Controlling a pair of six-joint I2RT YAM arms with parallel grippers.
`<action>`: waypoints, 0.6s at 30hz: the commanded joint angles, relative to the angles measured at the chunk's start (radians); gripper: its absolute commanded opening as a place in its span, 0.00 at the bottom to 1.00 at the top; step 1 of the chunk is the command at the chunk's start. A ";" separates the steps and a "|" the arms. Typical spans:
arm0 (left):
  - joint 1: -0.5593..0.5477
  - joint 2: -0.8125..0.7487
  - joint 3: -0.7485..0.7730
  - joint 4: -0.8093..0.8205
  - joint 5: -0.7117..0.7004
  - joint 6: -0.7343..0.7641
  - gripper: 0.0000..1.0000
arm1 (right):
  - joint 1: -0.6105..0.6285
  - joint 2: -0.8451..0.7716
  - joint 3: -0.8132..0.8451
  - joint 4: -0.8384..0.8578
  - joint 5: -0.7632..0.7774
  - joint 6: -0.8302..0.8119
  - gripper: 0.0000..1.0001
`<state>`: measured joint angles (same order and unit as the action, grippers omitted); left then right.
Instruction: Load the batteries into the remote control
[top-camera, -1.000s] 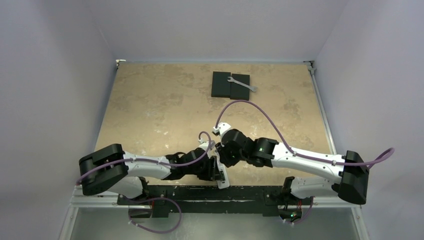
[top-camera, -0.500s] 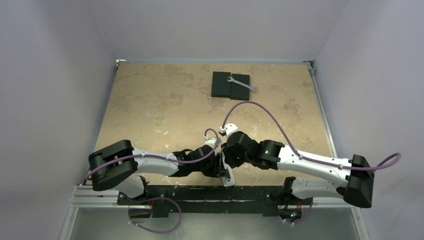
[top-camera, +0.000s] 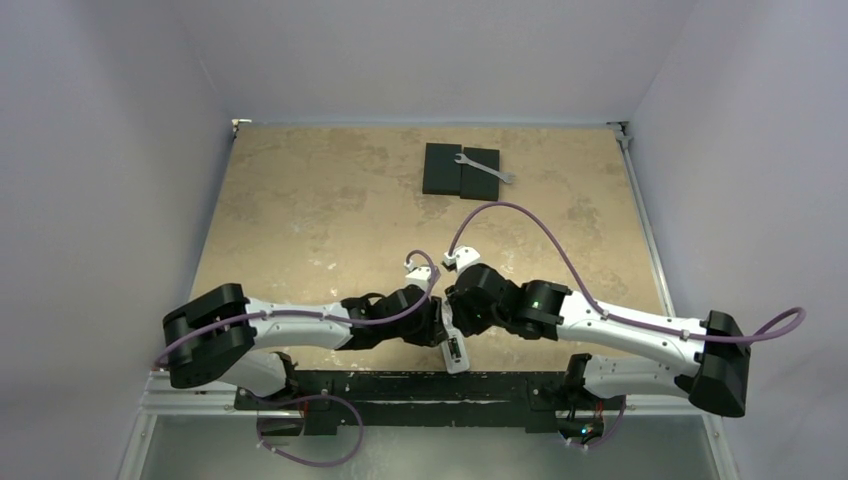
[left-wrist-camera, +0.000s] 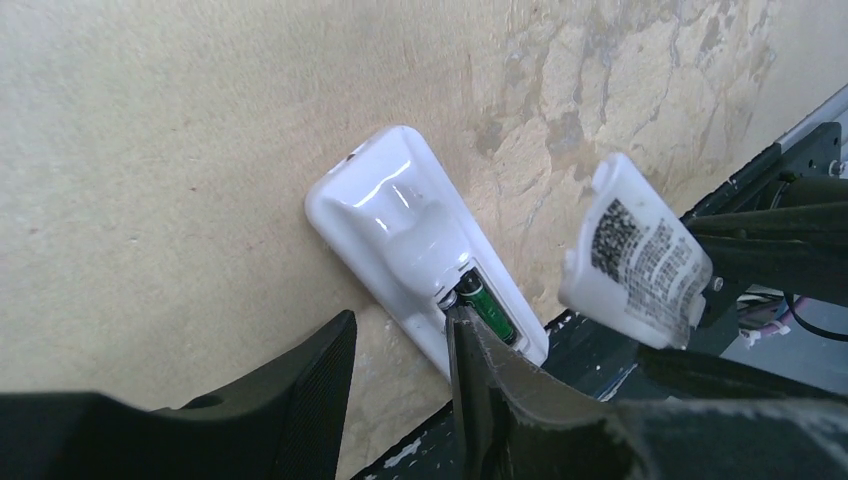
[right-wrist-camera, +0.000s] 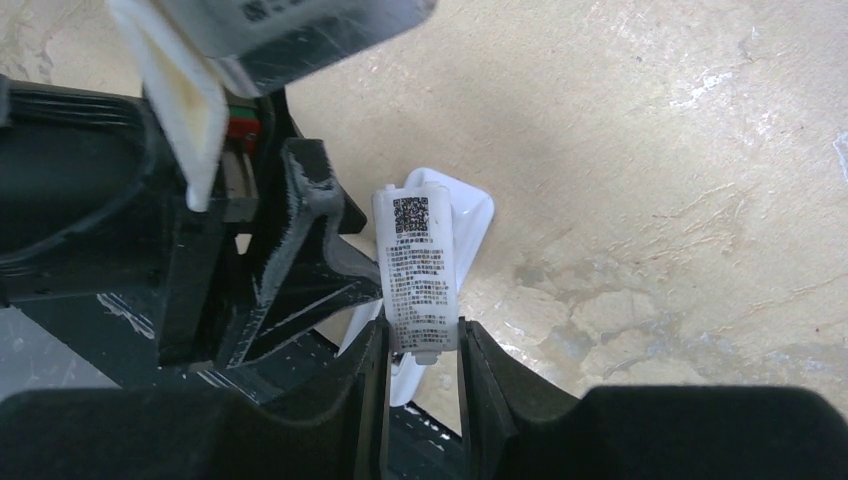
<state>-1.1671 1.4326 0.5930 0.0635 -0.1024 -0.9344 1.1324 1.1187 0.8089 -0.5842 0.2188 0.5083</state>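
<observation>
The white remote control (left-wrist-camera: 400, 220) lies face down at the table's near edge, also seen from above (top-camera: 455, 352). Its battery recess is uncovered, with a green-wrapped battery (left-wrist-camera: 487, 312) lying inside. My left gripper (left-wrist-camera: 400, 330) is open: its right finger's tip touches the recess rim at the battery's end, and the other finger hangs over bare table. My right gripper (right-wrist-camera: 422, 330) is shut on the white battery cover (right-wrist-camera: 418, 270) with its printed label. It holds the cover tilted just above and right of the remote (right-wrist-camera: 470, 215).
Two flat black blocks (top-camera: 460, 170) with a silver wrench (top-camera: 487, 168) across them sit at the far middle of the table. The black mounting rail (top-camera: 400, 385) runs right in front of the remote. Both arms crowd together over the near centre.
The left gripper has shifted slightly toward the far side of the table, and the right gripper has barely moved. The cover stays in the right gripper.
</observation>
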 joint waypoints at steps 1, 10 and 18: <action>0.007 -0.068 0.034 -0.052 -0.077 0.056 0.38 | 0.004 -0.029 -0.007 -0.024 0.024 0.048 0.22; 0.105 -0.072 0.041 -0.006 0.035 0.115 0.39 | 0.004 -0.070 -0.007 -0.083 0.055 0.099 0.22; 0.170 -0.040 0.121 0.023 0.111 0.181 0.40 | 0.004 -0.132 -0.012 -0.090 0.066 0.130 0.22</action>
<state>-1.0069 1.3766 0.6266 0.0284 -0.0479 -0.8177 1.1324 1.0245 0.7982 -0.6682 0.2523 0.5987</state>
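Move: The remote lies on the table with its middle about 3 cm to the right of my left hand, 1 cm nearer my base and some 2 cm lower. Its battery slot sits 1 cm back of that middle. The cover, pinched in my right hand, hangs some 5 cm ahead of my left hand, 2 cm to its right and 6 cm above. From my right hand, the remote's middle is about 6 cm back, neither left nor right, and 8 cm below. I draw my left hand forward about 5 cm and up some 2.5 cm, easing a little left, away from the battery slot to the remote's forward end, its fingers staying part open. Meanwhile my right hand keeps its pinch on the cover and carries it about 2 cm to the right, rising 1 cm late on and turning slightly clockwise. ##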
